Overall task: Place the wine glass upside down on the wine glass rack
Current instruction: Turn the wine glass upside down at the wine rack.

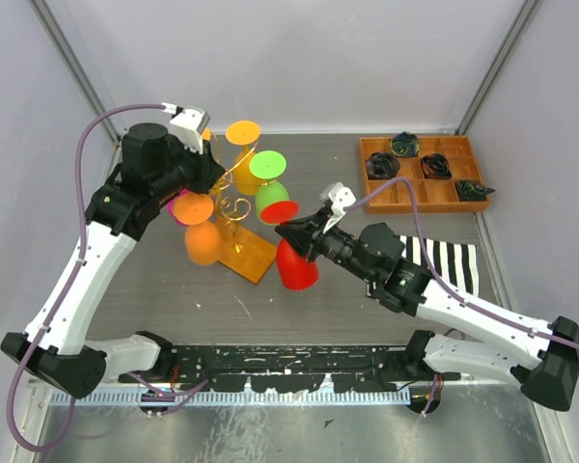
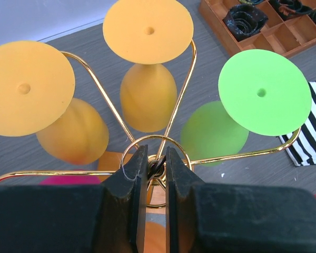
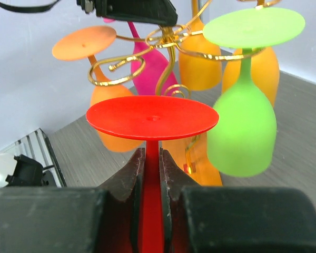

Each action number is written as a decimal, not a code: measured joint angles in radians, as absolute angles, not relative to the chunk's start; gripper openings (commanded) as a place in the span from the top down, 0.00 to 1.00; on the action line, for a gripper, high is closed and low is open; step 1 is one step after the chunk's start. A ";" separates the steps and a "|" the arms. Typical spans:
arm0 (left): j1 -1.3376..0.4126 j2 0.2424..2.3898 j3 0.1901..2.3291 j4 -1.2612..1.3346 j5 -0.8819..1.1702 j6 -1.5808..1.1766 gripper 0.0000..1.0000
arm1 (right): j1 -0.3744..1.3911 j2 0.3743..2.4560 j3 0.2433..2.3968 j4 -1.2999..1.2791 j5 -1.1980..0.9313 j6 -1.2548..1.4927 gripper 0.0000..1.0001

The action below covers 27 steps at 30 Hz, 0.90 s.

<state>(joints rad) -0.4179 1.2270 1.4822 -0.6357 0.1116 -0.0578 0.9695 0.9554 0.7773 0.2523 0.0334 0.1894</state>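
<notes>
The red wine glass [image 1: 295, 262] hangs upside down, foot [image 3: 152, 117] on top, with my right gripper [image 3: 152, 155] shut on its thin stem. It hovers just to the right of the wine glass rack [image 1: 234, 205], a gold wire stand on an orange-brown wooden base [image 1: 253, 255]. The red foot sits below the level of the scroll arms [image 3: 102, 82]. My left gripper [image 2: 153, 155] is shut on the small knob at the top of the rack's post, inside the gold ring. In the top view my left gripper [image 1: 215, 177] reaches in from the left.
Hanging on the rack are three orange glasses [image 2: 147, 95], a green one [image 2: 216, 132] and a pink one [image 3: 147, 68]. A compartmented wooden tray [image 1: 364, 159] with black items stands at the back right. A black-and-white striped cloth [image 1: 454, 260] lies at the right.
</notes>
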 measured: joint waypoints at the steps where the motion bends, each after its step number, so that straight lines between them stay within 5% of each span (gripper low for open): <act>1: -0.418 1.225 1.482 -0.637 0.110 -0.058 1.00 | 0.970 0.969 0.783 0.270 0.029 0.185 0.99; 27: -0.422 1.218 1.481 -0.648 0.096 -0.054 1.00 | 0.970 1.247 0.843 0.619 -0.028 0.060 0.98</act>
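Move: The right hand already holds the red wine glass upside down by its stem. The rack's empty front hook lies about 8 cm to its left, 3 cm ahead and 2 cm higher. The hanging orange glass is some 15 cm to the left and 1 cm ahead, the green one roughly 9 cm ahead and 3 cm left. From the left hand, still at the rack's top, the hook is about 5 cm back and 3 cm right, slightly below. The right hand carries the glass about 6 cm left and 3 forward, up then down, towards the hook. ##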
